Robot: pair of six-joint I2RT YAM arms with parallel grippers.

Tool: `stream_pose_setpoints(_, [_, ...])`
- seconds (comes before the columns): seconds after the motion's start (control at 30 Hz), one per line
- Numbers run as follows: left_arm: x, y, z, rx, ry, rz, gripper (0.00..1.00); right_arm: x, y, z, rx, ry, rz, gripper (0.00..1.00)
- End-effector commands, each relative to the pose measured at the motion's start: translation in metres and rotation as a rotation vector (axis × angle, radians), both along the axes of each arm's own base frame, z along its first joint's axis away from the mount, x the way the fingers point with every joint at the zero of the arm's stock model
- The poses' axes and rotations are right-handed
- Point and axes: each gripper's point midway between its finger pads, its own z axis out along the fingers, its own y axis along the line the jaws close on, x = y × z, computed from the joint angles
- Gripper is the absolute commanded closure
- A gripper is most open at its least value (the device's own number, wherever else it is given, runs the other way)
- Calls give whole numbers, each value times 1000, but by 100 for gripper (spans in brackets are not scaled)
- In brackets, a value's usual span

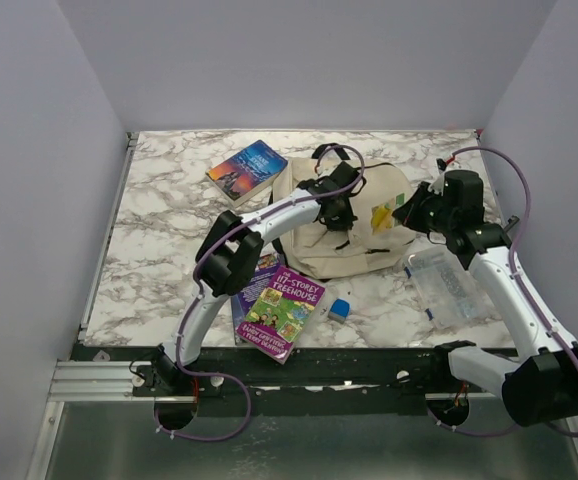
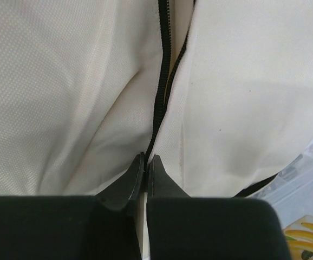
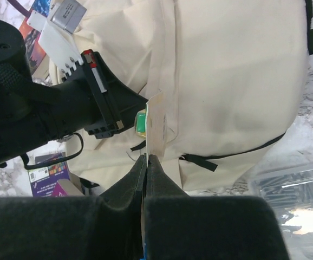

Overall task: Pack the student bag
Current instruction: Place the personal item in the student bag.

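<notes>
The student bag (image 1: 314,245), cream fabric with black zipper trim, lies in the middle of the marble table. My left gripper (image 1: 340,218) is pressed down on top of it. In the left wrist view its jaws (image 2: 147,158) are shut, pinching the bag's black zipper line (image 2: 162,81) at its near end. My right gripper (image 1: 411,214) hovers at the bag's right side, shut on a thin flat booklet (image 3: 156,122) seen edge-on, with yellow and green print (image 1: 383,214). The booklet hangs over the bag (image 3: 232,81), beside the left gripper's body (image 3: 91,103).
A blue book (image 1: 247,170) lies at the back left of the bag. A purple Treehouse book (image 1: 287,312) rests on another book in front. A small blue cube (image 1: 340,309) sits beside them. A clear plastic compartment box (image 1: 447,285) lies right of the bag.
</notes>
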Motion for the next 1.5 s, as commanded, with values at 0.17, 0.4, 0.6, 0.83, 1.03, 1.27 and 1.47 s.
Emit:
stream_pose_setpoints(0.17, [-43,-33,49,-149,-163,-275,100,14,5,0,18,14,11,99])
stream_pose_setpoints(0.4, [-68,-40,48,-211,-160,-374,82,27,17,6,26,4,86,99])
stream_pose_setpoints(0.6, [-69,-26,82,-247,-242,-395,43,31,37,9,52,25,191,99])
stream_pose_setpoints(0.83, [-64,19,106,-279,-294,-355,28,41,56,-1,11,62,222,99])
stream_pose_setpoints(1.03, [-64,42,112,-290,-317,-330,23,52,32,-34,-160,161,110,100])
stream_pose_setpoints(1.27, [-65,36,114,-318,-304,-340,20,56,2,-51,-314,199,7,99])
stream_pose_setpoints(1.47, [-60,26,112,-337,-286,-348,18,56,-2,-41,-342,176,-12,100])
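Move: The left fingers are already shut on the lip of the student bag's zipped opening, whose middle lies about 3 cm ahead and 1 cm right, just below. The blue case is roughly 18 cm back and 4 cm left of that hand. From the right hand, holding the personal item, the opening is about 7 cm ahead, 7 cm left and 13 cm down; the plastic box lies some 5 cm back, 13 cm right and 19 cm down. Still pinching the bag's lip, the left hand drags it back towards the robot, then opens wide and lets go some 6 cm on, rising about 10 cm and swinging left, clear of it. The right hand keeps its grip on the personal item, carrying it forward and left about 5 cm each, then down 5 cm to the opening while easing back right, fingers tipping steeper and its left side dipping. ##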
